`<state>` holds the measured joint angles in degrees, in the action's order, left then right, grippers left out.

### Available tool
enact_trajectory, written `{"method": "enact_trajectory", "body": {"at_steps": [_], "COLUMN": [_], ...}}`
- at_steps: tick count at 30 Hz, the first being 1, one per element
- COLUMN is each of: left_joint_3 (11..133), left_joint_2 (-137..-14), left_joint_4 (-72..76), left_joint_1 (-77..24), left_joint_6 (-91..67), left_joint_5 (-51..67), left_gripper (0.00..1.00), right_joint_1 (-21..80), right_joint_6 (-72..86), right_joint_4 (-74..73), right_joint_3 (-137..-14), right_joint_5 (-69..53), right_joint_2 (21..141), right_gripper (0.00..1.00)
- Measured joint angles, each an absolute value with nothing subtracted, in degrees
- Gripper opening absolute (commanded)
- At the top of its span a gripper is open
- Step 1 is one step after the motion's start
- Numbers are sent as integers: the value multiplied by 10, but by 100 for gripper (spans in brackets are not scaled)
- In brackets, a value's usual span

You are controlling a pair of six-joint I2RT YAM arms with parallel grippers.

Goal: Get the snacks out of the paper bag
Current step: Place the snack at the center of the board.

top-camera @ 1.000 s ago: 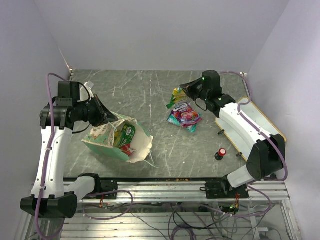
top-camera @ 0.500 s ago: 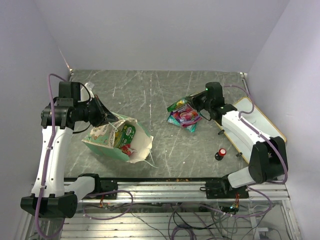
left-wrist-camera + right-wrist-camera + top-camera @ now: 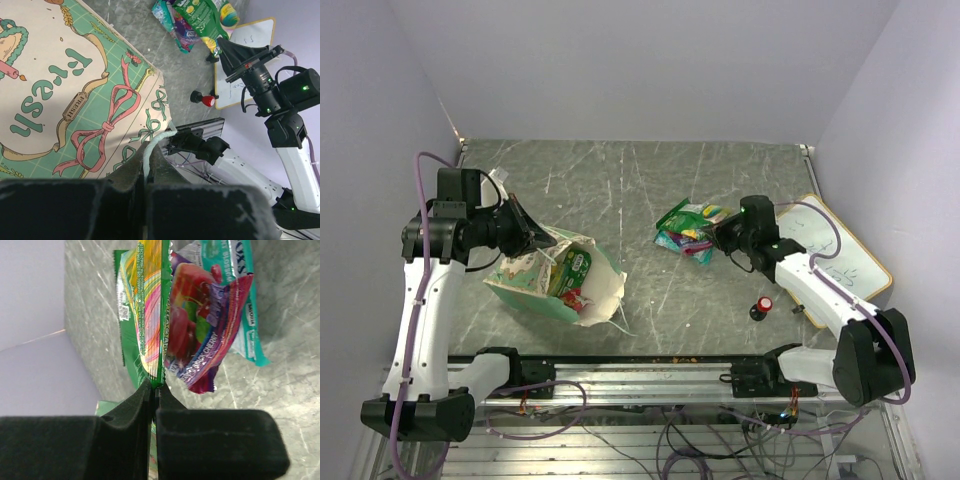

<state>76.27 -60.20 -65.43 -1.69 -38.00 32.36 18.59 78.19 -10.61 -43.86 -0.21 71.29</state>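
The paper bag (image 3: 533, 287) lies on its side at the left, mouth toward the middle, with a green packet (image 3: 576, 262) and a red packet (image 3: 575, 297) showing inside. My left gripper (image 3: 533, 240) is shut on the bag's white string handle (image 3: 156, 145), and the printed bag side (image 3: 75, 90) fills the left half of that wrist view. My right gripper (image 3: 721, 232) is shut on the edge of a green snack packet (image 3: 146, 315), also seen from above (image 3: 694, 214). This packet hangs beside a purple packet (image 3: 200, 335) and a teal packet (image 3: 241, 300), which lie on the table (image 3: 682, 241).
A red-topped black knob (image 3: 762, 304) stands near the front right. A wood-framed whiteboard (image 3: 842, 262) lies along the right wall, under my right arm. Walls close the table at the back and on both sides.
My right gripper has drawn back toward the near edge and come lower, taking the green packet over the snack pile. The left gripper and the bag have stayed put.
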Motion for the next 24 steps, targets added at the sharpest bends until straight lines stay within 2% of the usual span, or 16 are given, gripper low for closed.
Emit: {"method": "enact_trajectory", "body": {"at_steps": [12,18,24], "left_joint_3": [760,759,758], "left_joint_2": [-589,-578,-572], "left_joint_4": [-655,-659,-660], "left_joint_1": [-17,-17,-17], "left_joint_6": [-380,-380,-380], "left_joint_5": [324,324,324], "left_gripper": [7,7,7], "right_joint_1": [184,183,182], "right_joint_6": [753,732,668], "right_joint_4": [-83,-80,-132], "right_joint_3": [-399,-378,-378], "right_joint_5": [-6,-5,0], "right_joint_2": [750,747,681], "right_gripper": [1,28,45]}}
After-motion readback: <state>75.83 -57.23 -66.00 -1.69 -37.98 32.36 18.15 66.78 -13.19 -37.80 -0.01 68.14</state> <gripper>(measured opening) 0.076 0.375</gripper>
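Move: The right hand still pinches one end of the green snack. The purple snack where it will be laid is about 5 cm ahead, 4 cm left and 7 cm below, on the teal snack, which is some 4 cm ahead, 5 cm left and 8 cm down. The red-capped bottle stands roughly 14 cm back and 14 cm right. From the left hand, still at the paper bag's rim, the purple snack is about 12 cm ahead, 33 cm right and 20 cm lower. The right hand lowers the green snack about 6 cm, easing back a couple of centimetres, to lay it over the purple and teal snacks, then opens the fingers at the bottom to a bit over a third and lets go of the pinched end. While still opening it lifts some 2 cm and draws back and a little right, off the pile, the wrist having rolled about 10 degrees, left side down. ##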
